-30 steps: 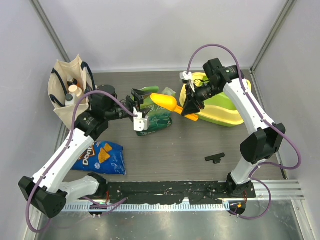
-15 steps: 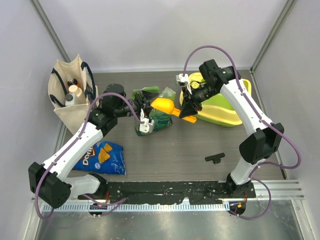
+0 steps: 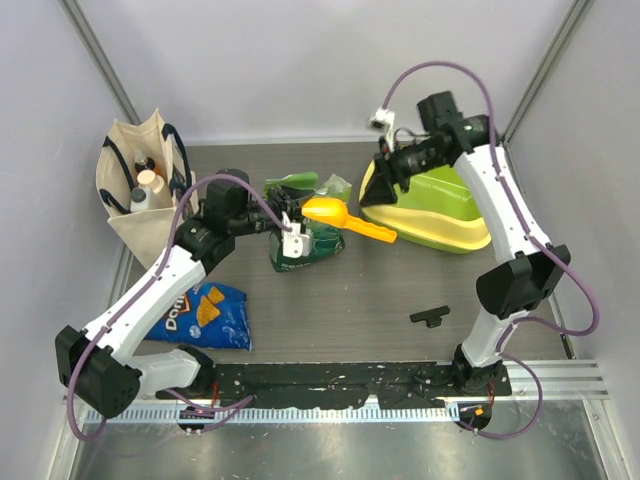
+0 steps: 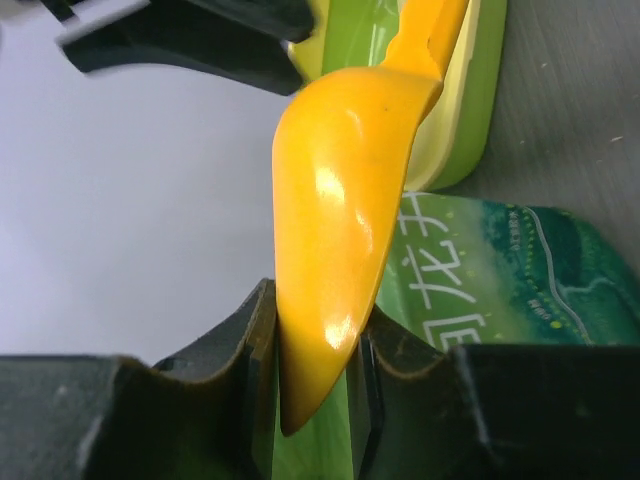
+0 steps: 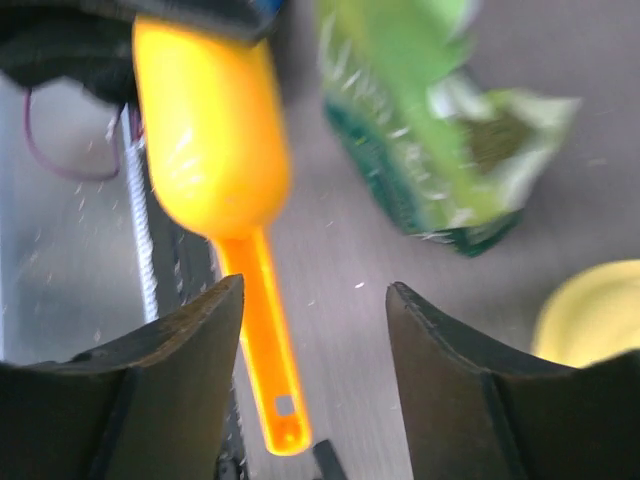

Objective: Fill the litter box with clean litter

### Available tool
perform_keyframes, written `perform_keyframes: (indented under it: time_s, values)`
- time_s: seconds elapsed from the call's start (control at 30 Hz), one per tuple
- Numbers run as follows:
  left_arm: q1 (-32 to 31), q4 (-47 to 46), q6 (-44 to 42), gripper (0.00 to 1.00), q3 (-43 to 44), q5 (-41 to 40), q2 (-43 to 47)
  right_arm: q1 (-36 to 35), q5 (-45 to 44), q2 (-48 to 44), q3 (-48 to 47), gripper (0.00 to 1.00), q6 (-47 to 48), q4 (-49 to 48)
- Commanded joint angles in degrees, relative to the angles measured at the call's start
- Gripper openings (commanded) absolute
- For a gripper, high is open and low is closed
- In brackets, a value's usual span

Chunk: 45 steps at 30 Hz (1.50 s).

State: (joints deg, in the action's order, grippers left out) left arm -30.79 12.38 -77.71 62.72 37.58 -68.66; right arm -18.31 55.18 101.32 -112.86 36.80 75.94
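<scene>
The orange scoop (image 3: 335,214) hangs over the green printed pouch (image 3: 308,246), and my left gripper (image 3: 299,226) is shut on the tip of its bowl. In the left wrist view the scoop (image 4: 340,190) is wedged between that gripper's (image 4: 312,335) jaws, with the pouch (image 4: 500,285) behind. My right gripper (image 3: 386,170) stands open above the left end of the litter box (image 3: 440,205), clear of the scoop handle. From the right wrist, the scoop (image 5: 212,140) lies ahead of the open right gripper (image 5: 315,300), untouched. No clean litter shows.
A canvas tote (image 3: 140,180) with bottles stands at the back left. A blue Doritos bag (image 3: 205,315) lies at the front left. A small black piece (image 3: 430,317) lies on the table at the front right. Walls close in on both sides.
My left gripper has closed on the scoop's bowl. My right gripper has opened, let go of the handle and drawn back up toward the litter box.
</scene>
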Motion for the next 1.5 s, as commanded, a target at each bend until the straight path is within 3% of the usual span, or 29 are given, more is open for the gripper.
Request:
perform_keyframes:
  time_s: [0.0, 0.07, 0.1, 0.17, 0.27, 0.37, 0.43, 0.57, 0.6, 0.77, 1.1, 1.47]
  values:
    - [-0.33, 4.30, 23.16, 0.00, 7.92, -4.96, 0.90, 8.17, 3.45, -3.66, -4.84, 0.68, -22.96, -23.98]
    - [-0.33, 8.25, 30.31, 0.00, 10.66, -5.94, -0.15, 10.56, 2.31, -6.29, -0.90, 0.76, -35.75, -35.80]
    - [-0.15, 9.40, 33.56, 0.00, 13.19, -6.20, -0.76, 11.44, 1.35, -9.35, 4.61, 0.79, -40.70, -48.39]
    - [0.20, 12.73, 43.23, 0.00, 15.67, -5.60, -2.43, 13.47, -0.15, -12.10, 10.18, 0.84, -48.53, -63.81]
    - [2.83, 15.13, 56.93, 0.00, 21.11, 0.46, -4.28, 14.17, -1.91, -15.44, 16.96, 0.85, -51.46, -73.26]
    - [7.39, 14.17, 71.93, 0.00, 24.19, 9.82, -7.70, 14.52, -2.27, -16.33, 21.71, 0.85, -61.81, -86.51]
    - [9.68, 12.68, 77.25, 0.00, 25.26, 14.25, -10.78, 14.88, -2.36, -15.54, 22.42, 0.85, -69.04, -91.48]
    - [12.50, 5.83, 89.03, 0.00, 26.32, 24.88, -15.61, 15.05, -1.30, -12.64, 17.33, 0.85, -72.47, -92.90]
    - [12.50, 3.46, 95.49, 0.00, 26.14, 26.30, -16.32, 14.88, -1.04, -12.11, 16.19, 0.85, -73.52, -92.99]
    - [12.68, -21.40, 118.37, 0.00, 23.86, 32.10, -21.24, 14.70, -2.09, -12.37, 18.46, 0.86, -77.83, -90.71]
    - [12.68, -23.89, 122.36, 0.00, 26.14, 32.91, -25.02, 14.00, 2.39, -16.94, 26.10, 0.87, -77.23, -91.41]
    - [12.77, -27.58, 124.82, 0.00, 27.80, 31.85, -27.66, 12.86, 2.83, -18.43, 22.77, 0.86, -74.24, -86.23]
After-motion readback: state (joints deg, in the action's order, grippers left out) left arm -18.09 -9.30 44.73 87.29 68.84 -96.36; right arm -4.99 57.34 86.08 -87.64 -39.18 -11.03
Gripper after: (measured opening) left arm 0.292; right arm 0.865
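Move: My left hand holds the scoop by its bowl; its handle, which my right hand wants again, lies about 16 cm to the left hand's right, 4 cm back and 4 cm lower. From my right hand that handle is some 4 cm back and 4 cm below, level sideways. The litter bag is below my left hand, its middle about 4 cm ahead, 1 cm left and 17 cm down. The litter box lies some 17 cm ahead of my right hand, 15 cm right and 24 cm below. I roll the scoop over with my left hand, keeping the bowl pinched: about 105 degrees around its right-pointing fingers, while rising some 6 cm and easing forward. My right hand, already letting go, opens wider, sweeps up and forward with some drift right, its fingers levelling from their downward slant, then sinks a little and draws back, staying open around the handle's end. ##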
